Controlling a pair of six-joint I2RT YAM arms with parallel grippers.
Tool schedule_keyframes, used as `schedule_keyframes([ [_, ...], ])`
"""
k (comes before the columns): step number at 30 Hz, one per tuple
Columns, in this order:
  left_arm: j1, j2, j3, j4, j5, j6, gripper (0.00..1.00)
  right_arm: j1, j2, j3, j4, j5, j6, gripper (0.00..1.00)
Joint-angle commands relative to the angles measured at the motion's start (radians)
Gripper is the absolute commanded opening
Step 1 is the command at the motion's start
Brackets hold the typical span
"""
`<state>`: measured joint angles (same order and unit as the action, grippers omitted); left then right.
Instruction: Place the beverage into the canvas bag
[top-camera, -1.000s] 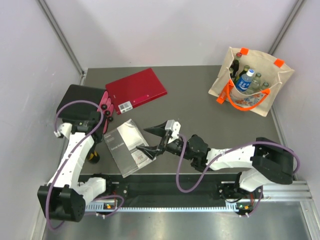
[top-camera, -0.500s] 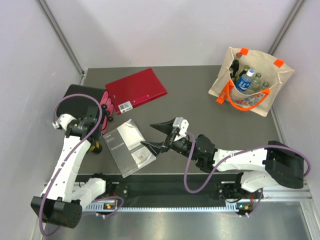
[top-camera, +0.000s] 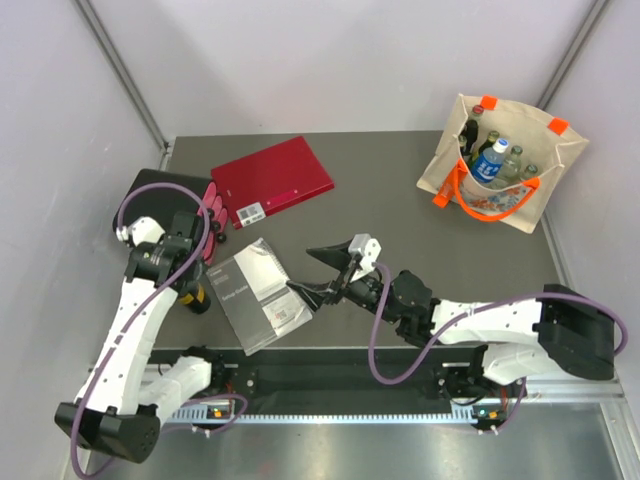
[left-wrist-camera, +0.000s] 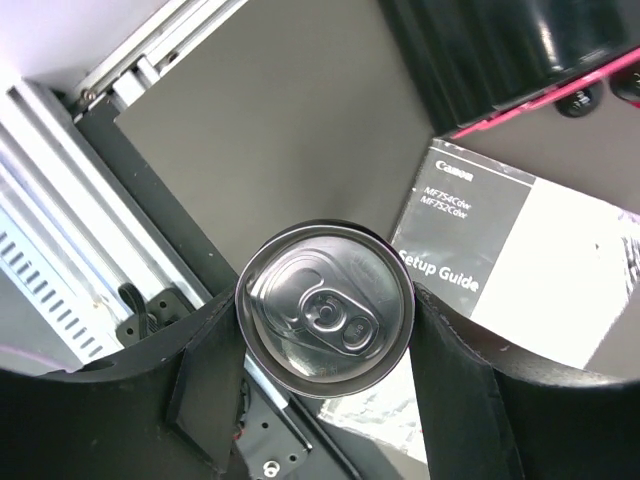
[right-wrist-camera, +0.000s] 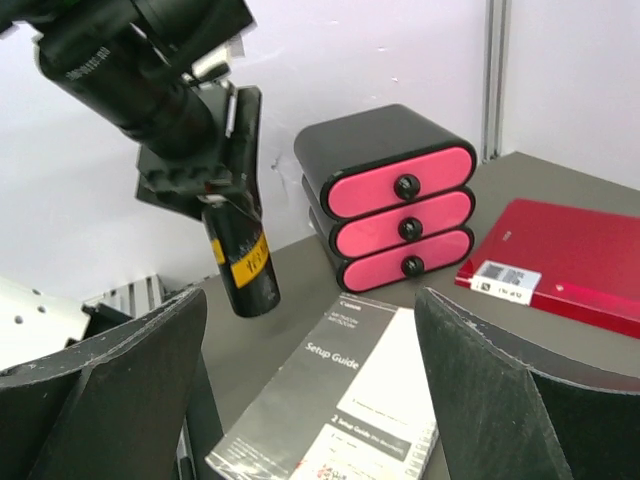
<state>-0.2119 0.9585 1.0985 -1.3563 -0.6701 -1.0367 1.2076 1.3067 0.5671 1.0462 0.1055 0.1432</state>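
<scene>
The beverage, a black can with a yellow label (right-wrist-camera: 243, 265), hangs slightly tilted well above the table at the left. My left gripper (left-wrist-camera: 325, 320) is shut on it, and its silver top (left-wrist-camera: 326, 306) fills the gap between the fingers. From above, the can (top-camera: 194, 294) shows under the left wrist. The canvas bag (top-camera: 443, 160) stands at the far right corner with bottles inside. My right gripper (top-camera: 318, 272) is open over the table's middle, near the booklet's right edge, with nothing between its fingers (right-wrist-camera: 130, 380).
A Setup Guide booklet (top-camera: 255, 295) lies between the two grippers. A black box with pink drawers (top-camera: 160, 195) stands at the left edge, a red folder (top-camera: 272, 180) behind it to the right. The aluminium rail (left-wrist-camera: 60, 200) runs along the near edge.
The left arm has swung up and in, carrying the can a little away from the near edge. The right gripper has shifted slightly to the right, still open.
</scene>
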Motion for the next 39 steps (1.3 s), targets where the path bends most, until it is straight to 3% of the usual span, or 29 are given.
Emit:
schedule_keyframes([
  [1, -0.006, -0.053, 0.073, 0.008, 0.0, 0.124, 0.0, -0.003, -0.061, 0.001, -0.009, 0.04, 0.007, 0.84],
  [5, -0.006, -0.095, 0.107, 0.096, 0.11, 0.251, 0.0, -0.005, -0.098, 0.004, -0.055, 0.085, -0.019, 0.84],
  [8, -0.006, -0.148, 0.103, 0.271, 0.365, 0.42, 0.0, -0.003, -0.139, 0.013, -0.131, 0.199, -0.016, 0.84],
  [13, -0.007, -0.13, 0.054, 0.52, 0.831, 0.495, 0.0, -0.006, -0.228, 0.115, -0.51, 0.52, 0.09, 0.85],
  [15, -0.036, -0.078, 0.032, 0.625, 0.917, 0.498, 0.0, -0.006, -0.247, 0.158, -0.651, 0.572, 0.105, 0.85],
  [20, -0.291, 0.078, 0.063, 0.802, 0.75, 0.541, 0.0, -0.029, -0.36, 0.201, -0.877, 0.692, 0.177, 0.84],
  [29, -0.487, 0.498, 0.178, 1.192, 0.711, 0.716, 0.0, -0.144, -0.533, 0.177, -1.098, 0.714, 0.262, 0.83],
  [34, -0.56, 0.73, 0.363, 1.217, 0.689, 0.788, 0.0, -0.154, -0.586, 0.16, -1.155, 0.804, 0.291, 0.83],
  [39, -0.632, 0.851, 0.458, 1.243, 0.635, 0.836, 0.03, -0.158, -0.616, 0.136, -1.175, 0.823, 0.306, 0.83],
])
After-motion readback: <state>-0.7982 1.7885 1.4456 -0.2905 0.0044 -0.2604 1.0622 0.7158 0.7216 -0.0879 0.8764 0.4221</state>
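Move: The left hand already holds the dark yellow-banded beverage can; from it the canvas bag stands about 37 cm ahead and 73 cm right, its middle some 5 cm lower. The setup guide lies about 8 cm ahead and 14 cm right, the drawer box 22 cm ahead and 8 cm left. From the open, empty right hand the can is about 27 cm left, level ahead, and 13 cm lower, while the bag is 37 cm ahead and 47 cm right, 14 cm below. Rightward and forward in a sweep, the left arm carries the gripped can about 41 cm across to mid-table, first lifting slightly, then sinking, while the wrist swings some 90 degrees clockwise. The right hand backs off to its right by roughly 22 cm and a little forward, turning clockwise and tipping its still-open fingers down towards the arriving can. ##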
